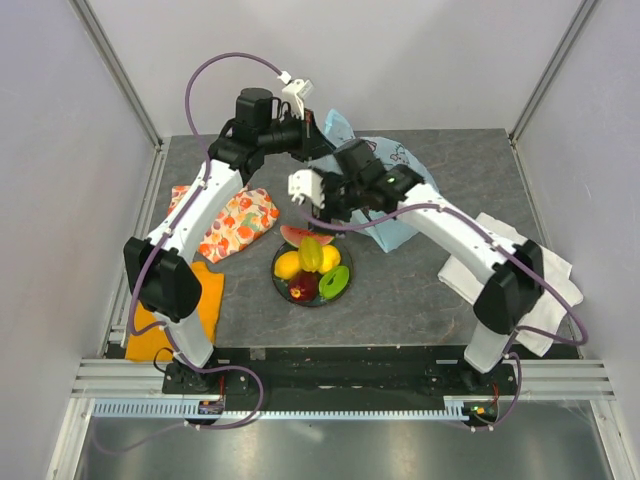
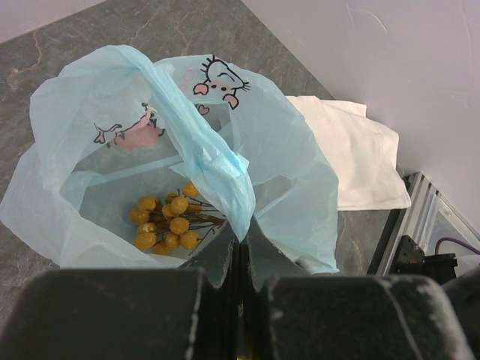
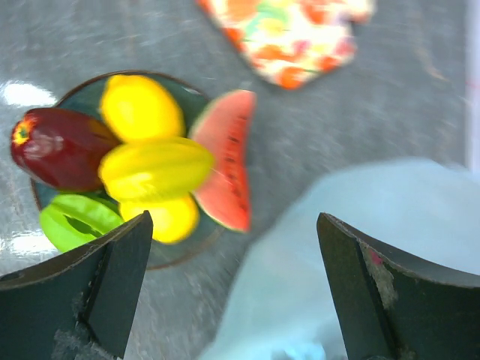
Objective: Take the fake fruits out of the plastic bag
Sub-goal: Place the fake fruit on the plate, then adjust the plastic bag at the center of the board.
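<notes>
The plastic bag (image 2: 285, 142), thin light-blue film with cartoon prints, stands pulled up at the back of the table (image 1: 400, 195). My left gripper (image 2: 240, 241) is shut on a fold of its rim, holding the mouth open. A brownish-yellow longan bunch (image 2: 169, 221) lies inside on the bag's bottom. My right gripper (image 3: 232, 247) hangs open and empty above the gap between the bag (image 3: 360, 247) and a dark plate (image 3: 82, 91). On the plate lie two lemons (image 3: 141, 107), a yellow ribbed fruit (image 3: 156, 169), a watermelon slice (image 3: 227, 169), a dark red fruit (image 3: 56, 146) and a green piece (image 3: 75, 221).
An orange-floral cloth (image 1: 238, 222) lies left of the plate (image 1: 276, 284), and an orange cloth (image 1: 205, 300) sits by the left arm's base. A white cloth (image 1: 520, 270) lies at the right under the right arm. Grey walls close in the table's back and sides.
</notes>
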Controlling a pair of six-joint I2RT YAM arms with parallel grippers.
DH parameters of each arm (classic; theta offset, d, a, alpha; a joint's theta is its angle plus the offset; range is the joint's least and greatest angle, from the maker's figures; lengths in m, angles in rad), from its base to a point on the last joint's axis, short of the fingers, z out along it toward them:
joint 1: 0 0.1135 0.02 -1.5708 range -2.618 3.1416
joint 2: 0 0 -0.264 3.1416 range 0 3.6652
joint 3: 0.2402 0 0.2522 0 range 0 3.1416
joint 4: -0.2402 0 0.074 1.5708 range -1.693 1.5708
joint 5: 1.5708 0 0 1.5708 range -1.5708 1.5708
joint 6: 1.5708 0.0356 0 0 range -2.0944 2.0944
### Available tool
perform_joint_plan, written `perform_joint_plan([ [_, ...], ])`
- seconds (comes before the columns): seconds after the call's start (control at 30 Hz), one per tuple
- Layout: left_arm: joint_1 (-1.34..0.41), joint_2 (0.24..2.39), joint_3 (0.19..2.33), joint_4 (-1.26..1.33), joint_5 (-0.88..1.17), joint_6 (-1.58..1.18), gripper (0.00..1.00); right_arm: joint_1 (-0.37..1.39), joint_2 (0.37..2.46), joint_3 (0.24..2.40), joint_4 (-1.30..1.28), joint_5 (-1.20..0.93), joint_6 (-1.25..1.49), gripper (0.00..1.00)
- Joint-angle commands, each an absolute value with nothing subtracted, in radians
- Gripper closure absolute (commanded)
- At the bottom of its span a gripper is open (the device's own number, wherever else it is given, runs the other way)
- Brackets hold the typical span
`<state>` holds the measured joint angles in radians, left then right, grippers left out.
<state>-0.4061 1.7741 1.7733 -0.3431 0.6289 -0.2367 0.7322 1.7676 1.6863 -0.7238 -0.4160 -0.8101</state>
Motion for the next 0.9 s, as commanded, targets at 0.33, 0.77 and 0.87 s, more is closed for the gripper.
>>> perform_joint_plan([
  [0.33,-0.405,1.741,1.714,-0.314,0.652,-0.305,0.98,0.364,1.808,1.648,-0.483,-0.411,-0.356,0.25],
  [0.77,-0.422,1.664,1.569,-0.324,0.661,-0.302,0.98,0.351,1.638,1.358,-0.689,-0.161,-0.494,0.27],
  [0.87,-0.440,1.670,1.568,-0.322,0.661,-0.302,0.99,0.350,1.637,1.403,-0.675,-0.247,-0.505,0.23],
])
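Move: The longan bunch lies inside the plastic bag, about 11 cm ahead of the open right hand, 10 cm to its right and some 18 cm below. Behind the right hand by 4 cm, 6 cm to its left and 13 cm down, is the yellow star fruit on the heap; the watermelon slice sits 3 cm ahead, 7 cm left and 17 cm lower. From the left hand, the bunch is roughly 13 cm right, 2 cm ahead and 28 cm below. Swinging in an arc away from the fruit plate, the right hand goes right and forward while rising some 6 cm, then sinks about 16 cm and draws back into the bag, ending on the right, stem side of the longan bunch. It turns roughly 45 degrees clockwise and its fingers narrow partly but stay open. The left hand keeps its pinch on the bag, lowering it and then easing it slightly back. ##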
